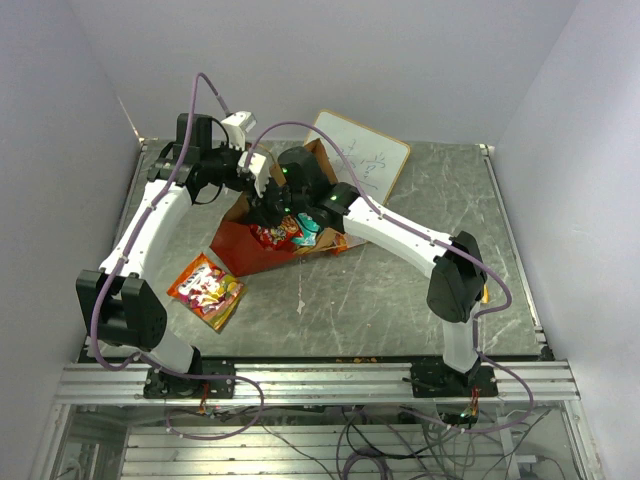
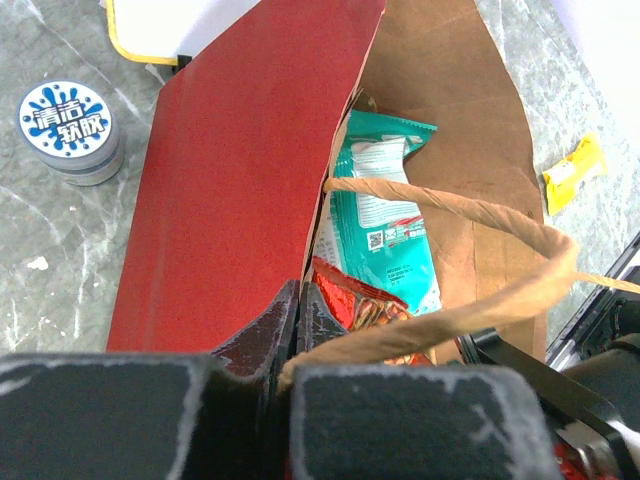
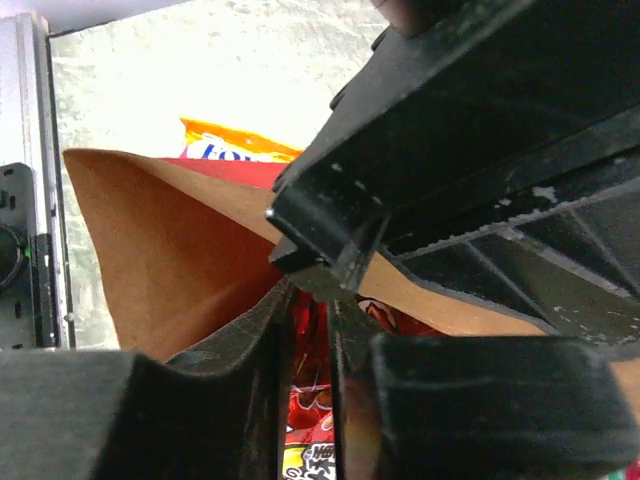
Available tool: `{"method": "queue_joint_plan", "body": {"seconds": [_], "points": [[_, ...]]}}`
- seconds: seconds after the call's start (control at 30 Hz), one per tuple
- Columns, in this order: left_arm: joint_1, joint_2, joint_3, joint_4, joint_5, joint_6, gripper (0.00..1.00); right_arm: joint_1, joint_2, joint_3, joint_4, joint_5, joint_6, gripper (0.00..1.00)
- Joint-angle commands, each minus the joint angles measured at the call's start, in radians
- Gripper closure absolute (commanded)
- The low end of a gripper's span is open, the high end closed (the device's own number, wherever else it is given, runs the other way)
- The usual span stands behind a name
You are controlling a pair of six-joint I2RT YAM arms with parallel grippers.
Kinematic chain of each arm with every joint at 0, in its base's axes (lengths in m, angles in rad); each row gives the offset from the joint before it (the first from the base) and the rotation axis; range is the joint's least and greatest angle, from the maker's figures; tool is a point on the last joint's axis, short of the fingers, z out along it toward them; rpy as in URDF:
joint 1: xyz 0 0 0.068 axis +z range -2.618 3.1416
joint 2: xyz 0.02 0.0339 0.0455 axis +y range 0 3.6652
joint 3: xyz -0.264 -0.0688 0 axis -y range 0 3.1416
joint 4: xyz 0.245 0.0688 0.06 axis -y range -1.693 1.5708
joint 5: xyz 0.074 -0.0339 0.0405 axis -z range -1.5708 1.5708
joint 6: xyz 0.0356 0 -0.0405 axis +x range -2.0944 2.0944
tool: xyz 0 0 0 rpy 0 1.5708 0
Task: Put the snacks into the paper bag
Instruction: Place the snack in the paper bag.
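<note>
The paper bag (image 1: 238, 245) lies on its side, red outside and brown inside, with its mouth toward the right arm. My left gripper (image 2: 298, 302) is shut on the edge of the bag's red wall (image 2: 230, 190), holding the mouth up. A teal packet (image 2: 385, 205) and a red packet (image 2: 358, 305) lie inside. My right gripper (image 3: 310, 300) reaches into the bag's mouth (image 3: 160, 250). Its jaws stand a narrow gap apart, and the red packet (image 3: 312, 400) shows between them. An orange snack packet (image 1: 207, 290) lies on the table in front of the bag.
A white writing board (image 1: 365, 162) leans behind the bag. A round blue-and-white tin (image 2: 70, 128) stands to the bag's left. A small yellow bar (image 2: 575, 172) lies on the table by the right arm. The bag's loop handle (image 2: 480, 215) arches over its mouth.
</note>
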Motion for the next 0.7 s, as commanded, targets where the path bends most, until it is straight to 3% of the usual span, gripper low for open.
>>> {"method": "queue_joint_plan", "body": {"seconds": [0.0,0.4,0.67], "points": [[0.007,0.002,0.001,0.041,0.028,-0.006,0.93,-0.004,-0.011,0.051,-0.054,0.033,-0.061,0.75],[0.011,-0.007,-0.018,0.061,0.020,0.008,0.93,-0.004,-0.109,0.121,-0.153,0.050,-0.168,0.32],[0.011,-0.016,-0.031,0.083,0.006,0.010,0.93,-0.015,-0.228,0.119,-0.208,0.086,-0.241,0.29]]}}
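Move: The right hand is over the paper bag's mouth with its fingers just starting to part on the red snack packet. The packet's middle is about 6 cm below and 2 cm to the right, and the bag's middle is some 10 cm below, 3 cm ahead and 3 cm right. The teal packet lies about 9 cm right, 2 cm ahead and 10 cm down. For the left hand, pinching the rim, the bag's middle is some 5 cm back, 9 cm right and 13 cm down. Open the right gripper wide to let go of the red packet inside the bag, hardly shifting at first, then lift straight out of the mouth by about 8 cm, easing some 4 cm to the right and rolling the wrist 10 to 15 degrees. Keep the left gripper shut on the bag's rim and hold still, so the mouth stays open. ##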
